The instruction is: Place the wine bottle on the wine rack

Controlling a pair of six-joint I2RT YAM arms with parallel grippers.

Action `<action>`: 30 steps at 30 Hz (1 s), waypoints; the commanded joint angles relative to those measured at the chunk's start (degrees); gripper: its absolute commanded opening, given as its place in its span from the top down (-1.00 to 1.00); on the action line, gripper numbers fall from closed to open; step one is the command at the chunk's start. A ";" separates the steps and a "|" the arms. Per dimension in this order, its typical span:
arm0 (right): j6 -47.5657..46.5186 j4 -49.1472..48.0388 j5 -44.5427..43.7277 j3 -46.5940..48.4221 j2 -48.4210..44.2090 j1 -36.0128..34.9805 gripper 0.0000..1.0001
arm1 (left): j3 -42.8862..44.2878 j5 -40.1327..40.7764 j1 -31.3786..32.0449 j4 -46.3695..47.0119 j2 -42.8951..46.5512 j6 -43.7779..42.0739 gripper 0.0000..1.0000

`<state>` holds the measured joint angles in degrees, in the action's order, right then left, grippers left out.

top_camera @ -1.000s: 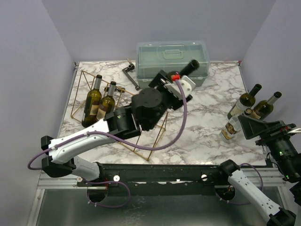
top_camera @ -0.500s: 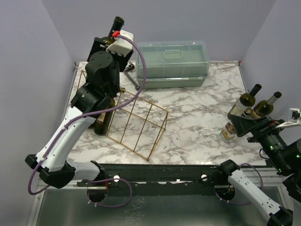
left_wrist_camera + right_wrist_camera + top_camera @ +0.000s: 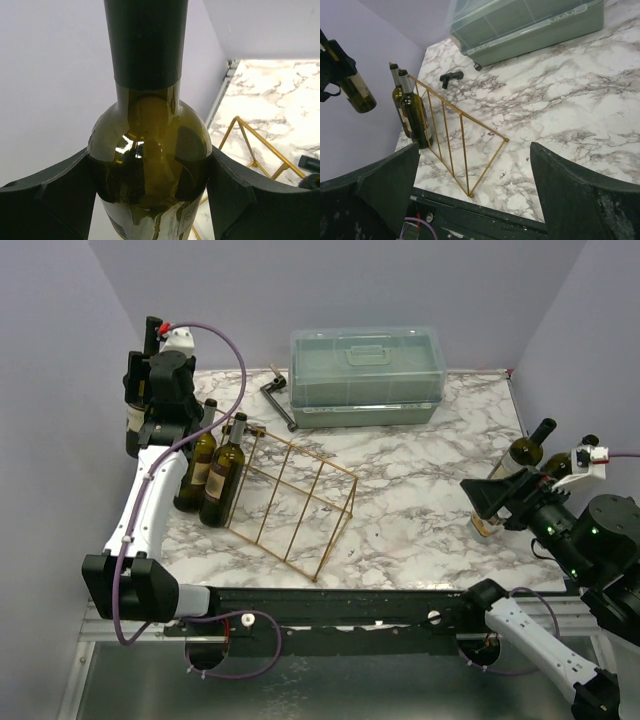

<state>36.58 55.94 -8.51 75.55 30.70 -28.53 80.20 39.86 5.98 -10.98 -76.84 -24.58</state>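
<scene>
My left gripper (image 3: 148, 390) is shut on a dark green wine bottle (image 3: 150, 150) at its shoulder, one finger on each side. It holds the bottle (image 3: 134, 422) in the air at the far left, beside the wall and left of the wine rack (image 3: 290, 495). The rack is a gold wire frame on the marble table, with two bottles (image 3: 210, 468) leaning in its left end. Seen from the right wrist, the held bottle (image 3: 356, 91) hangs tilted, clear of the rack (image 3: 455, 135). My right gripper (image 3: 490, 498) is open and holds nothing.
A translucent green lidded box (image 3: 365, 375) stands at the back, with a black tool (image 3: 278, 400) to its left. Three more bottles (image 3: 525, 452) stand at the right edge, just behind my right gripper. The purple wall is close by the held bottle.
My left arm has swung the bottle from over the green box across to the far left, past the rack. The right arm has lowered a little and turned toward the table.
</scene>
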 commanded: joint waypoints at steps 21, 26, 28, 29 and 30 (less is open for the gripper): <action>1.78 -4.86 7.80 -7.07 11.08 -0.31 -0.88 | -19.50 -19.58 -13.28 22.36 -4.95 8.27 1.00; 1.90 -4.78 7.81 -8.05 10.36 -0.32 -0.89 | -22.30 -19.30 -13.27 22.34 -3.70 7.00 1.00; 1.78 -4.66 7.94 -8.05 10.35 -0.39 -0.89 | -22.84 -19.29 -13.23 22.37 -3.36 6.81 1.00; 1.75 -4.66 8.06 -8.00 10.38 -0.37 -0.89 | -23.09 -19.25 -13.27 22.39 -3.18 6.74 1.00; 1.76 -4.60 8.16 -7.88 10.35 -0.30 -0.89 | -23.28 -19.14 -13.27 22.41 -3.22 6.82 1.00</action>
<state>38.37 52.42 -1.98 67.90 41.32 -28.53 56.82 21.37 -6.92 6.37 -82.04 -16.93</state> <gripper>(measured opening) 0.943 0.748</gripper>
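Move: The left hand holds a wine bottle upright high over the rack. The rack's free left-end slot lies about 30 cm below, some 2 cm ahead and 3 cm to the left. At that same lower level, the near racked bottle stands about 5 cm right and 1 cm back, and the far racked bottle roughly 13 cm right and 4 cm back. From the empty right hand the slot is about 75 cm left, 27 cm ahead and 30 cm below. Still gripping the bottle around its shoulder, the left hand lowers it about 17 cm towards the rack's left end, easing some 4 cm left early on, checking halfway while its left side rolls down about 10 degrees, then sinking again. The open, empty right hand goes down, left and forward, its fingers tipping down some 15 degrees, then stays. ##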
